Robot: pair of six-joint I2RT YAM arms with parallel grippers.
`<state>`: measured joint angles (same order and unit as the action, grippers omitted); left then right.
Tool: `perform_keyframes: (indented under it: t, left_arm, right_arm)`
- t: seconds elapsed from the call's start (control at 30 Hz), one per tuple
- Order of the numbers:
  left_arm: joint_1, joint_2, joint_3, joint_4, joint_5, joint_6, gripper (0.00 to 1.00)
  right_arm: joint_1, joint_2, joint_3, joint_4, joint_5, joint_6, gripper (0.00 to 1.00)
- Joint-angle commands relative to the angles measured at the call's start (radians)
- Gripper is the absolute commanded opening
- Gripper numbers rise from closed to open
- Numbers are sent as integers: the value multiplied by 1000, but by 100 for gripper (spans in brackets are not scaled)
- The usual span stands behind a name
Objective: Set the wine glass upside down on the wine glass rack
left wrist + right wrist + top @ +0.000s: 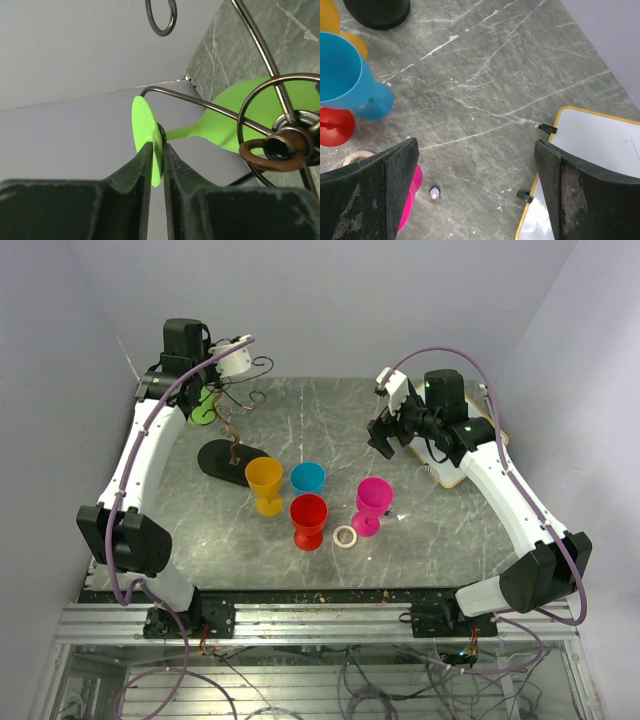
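A green wine glass (235,120) hangs bowl-down from a curled wire arm of the wine glass rack (270,95); the arm crosses its stem right under the flat foot (145,125). My left gripper (157,150) stands with its jaws nearly closed, one on each side of that foot, both fingers against it. In the top view the green glass (203,405) is at the rack's back left, above the black oval base (232,459). My right gripper (477,165) hangs wide open and holds nothing, above bare table at the right, also seen in the top view (383,437).
Yellow (265,483), blue (308,477), red (309,518) and pink (373,503) glasses stand upright mid-table, with a tape ring (345,536) beside the pink one. A yellow-edged whiteboard (600,140) lies at the right. The back wall is close behind the rack.
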<state>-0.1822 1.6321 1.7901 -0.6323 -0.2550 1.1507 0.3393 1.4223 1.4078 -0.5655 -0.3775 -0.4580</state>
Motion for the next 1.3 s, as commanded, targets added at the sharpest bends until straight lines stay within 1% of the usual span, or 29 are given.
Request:
perform_keyframes:
  t: [0.0, 0.2, 0.37, 0.5, 0.6, 0.67, 0.7, 0.77, 0.8, 0.83, 0.87, 0.97, 1.07, 1.27]
  left_arm:
    - [-10, -45, 1, -36, 48, -31, 26]
    - [-11, -55, 2, -61, 54, -52, 30]
    - [-11, -86, -15, -62, 72, -81, 37]
    - [-11, -122, -18, -62, 104, -127, 45]
    - [-11, -159, -26, -64, 140, -177, 56]
    - [-11, -188, -39, -59, 167, -212, 62]
    - [-11, -210, -47, -51, 178, -237, 67]
    - [-11, -245, -70, -23, 197, -302, 81]
    - [-11, -262, -84, -7, 208, -349, 91]
    - [-11, -279, -100, 8, 220, -380, 97]
    - [-11, -296, -115, 23, 234, -406, 99]
    - [-11, -323, -144, 49, 262, -475, 100]
    - [-11, -328, -135, 41, 280, -524, 100]
    - [-11, -333, -135, 34, 285, -545, 100]
  right_arm:
    - [-4, 6, -10, 23, 0, -4, 100]
    - [-5, 10, -3, 18, -3, 1, 100]
    - [-5, 15, -3, 19, -5, 11, 100]
    - [-5, 15, -4, 9, -12, 16, 100]
    - [-4, 15, 7, -25, -17, 11, 100]
    - [-3, 19, 22, -92, -29, -16, 99]
    - [-3, 22, 33, -127, -33, -30, 98]
    - [4, 34, 59, -209, -32, -59, 95]
    - [8, 41, 71, -252, -25, -73, 93]
    - [13, 48, 82, -287, -10, -85, 91]
    - [19, 52, 91, -323, 3, -94, 90]
    - [43, 63, 101, -394, 43, -111, 86]
    - [72, 79, 102, -437, 84, -112, 83]
    - [109, 127, 87, -487, 103, -107, 73]
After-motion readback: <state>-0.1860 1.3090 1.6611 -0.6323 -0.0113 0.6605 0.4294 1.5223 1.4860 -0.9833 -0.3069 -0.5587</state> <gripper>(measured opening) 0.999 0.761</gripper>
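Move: The green wine glass already hangs upside down on the rack, its foot right at the left fingertips, about 1 cm ahead; the rack's hub is some 6 cm right, 5 cm back and 2 cm lower, the orange glass 13 cm right, 17 cm back and 27 cm below. From the right hand, the magenta glass stands about 10 cm straight back and 18 cm below, the red glass 14 cm left and 14 cm back. The left hand lets go of the green glass's foot, its narrow finger gap spreading fully while it backs off about 9 cm, first slowly and level, then quicker and rising some 5 cm with a drift to the right, rolling about 30 degrees so its left side drops and the fingers clear the foot. After a pause the right hand comes back and down towards the magenta glass, roughly 6 cm each way, tipping about 20 degrees further downward and narrowing its wide-open fingers by about a quarter, without touching anything yet. ##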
